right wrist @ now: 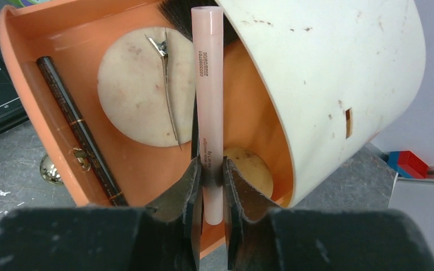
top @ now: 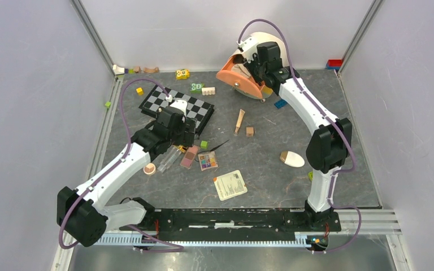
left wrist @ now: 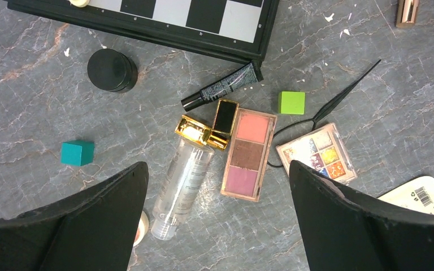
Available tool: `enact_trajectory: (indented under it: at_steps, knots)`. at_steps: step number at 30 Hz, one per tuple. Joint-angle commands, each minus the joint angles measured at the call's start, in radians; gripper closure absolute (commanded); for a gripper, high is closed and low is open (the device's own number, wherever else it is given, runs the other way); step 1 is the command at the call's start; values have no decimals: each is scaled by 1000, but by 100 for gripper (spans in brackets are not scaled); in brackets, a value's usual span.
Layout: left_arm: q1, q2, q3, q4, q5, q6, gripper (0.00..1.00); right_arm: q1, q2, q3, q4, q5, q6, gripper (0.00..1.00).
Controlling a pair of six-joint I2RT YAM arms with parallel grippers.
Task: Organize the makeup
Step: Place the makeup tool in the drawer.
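My right gripper (right wrist: 209, 179) is shut on a pink pencil (right wrist: 209, 84), which points into the open orange case (right wrist: 28, 34) with its white lid (right wrist: 328, 73). Inside the case lie a round cream pad (right wrist: 141, 84), a metal hair clip (right wrist: 166, 79), a thin dark stick (right wrist: 79, 127) and black bristles (right wrist: 178, 11). My left gripper (left wrist: 217, 169) hangs open above the table. Below it lie a clear tube (left wrist: 183, 180), a pink palette (left wrist: 250, 155) and a multicolour palette (left wrist: 316, 153). A peach compact (top: 149, 169) and a white egg-shaped sponge (top: 291, 158) rest on the table.
A chessboard (left wrist: 203, 22) lies beyond the left gripper, with a black jar (left wrist: 112, 69), a black tube (left wrist: 223, 84) and a gold-capped item (left wrist: 225, 121) near it. Teal (left wrist: 78, 152) and green (left wrist: 291, 102) cubes lie close by. A printed card (top: 230, 184) lies near the front.
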Motion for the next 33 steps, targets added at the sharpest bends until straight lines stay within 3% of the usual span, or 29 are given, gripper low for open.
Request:
enact_trajectory:
  at_steps: [1, 8, 18, 24, 33]
  knots:
    - [8, -9, 5, 40, 19, 52, 0, -4, 7, 51, 5, -45, 10, 76]
    - [7, -9, 9, 30, 13, 54, 0, -6, -11, 54, 12, -52, 25, 63]
    - [6, -29, 84, -26, 39, 24, 0, -5, -134, 30, 57, -37, 74, 59]
    - [8, -34, 114, -26, 71, -20, 0, -5, -321, -152, 160, 13, 153, 55]
    - [7, -30, 100, 4, 94, -103, 0, -6, -646, -595, 268, 45, 362, 50]
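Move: The right hand holds the makeup tool, a pale pink tube, over the open orange drawer, whose floor middle lies about 2 cm ahead, 1 cm left and 5 cm below. At that depth, the round puff is some 4 cm ahead and 4 cm left, the wooden ball 1 cm ahead and 3 cm right. From the left hand the drawer is roughly 22 cm ahead, 19 cm right and 3 cm higher. Right hand opens, releases the makeup tool and retreats some 15 cm up and back from the drawer; left rises. ##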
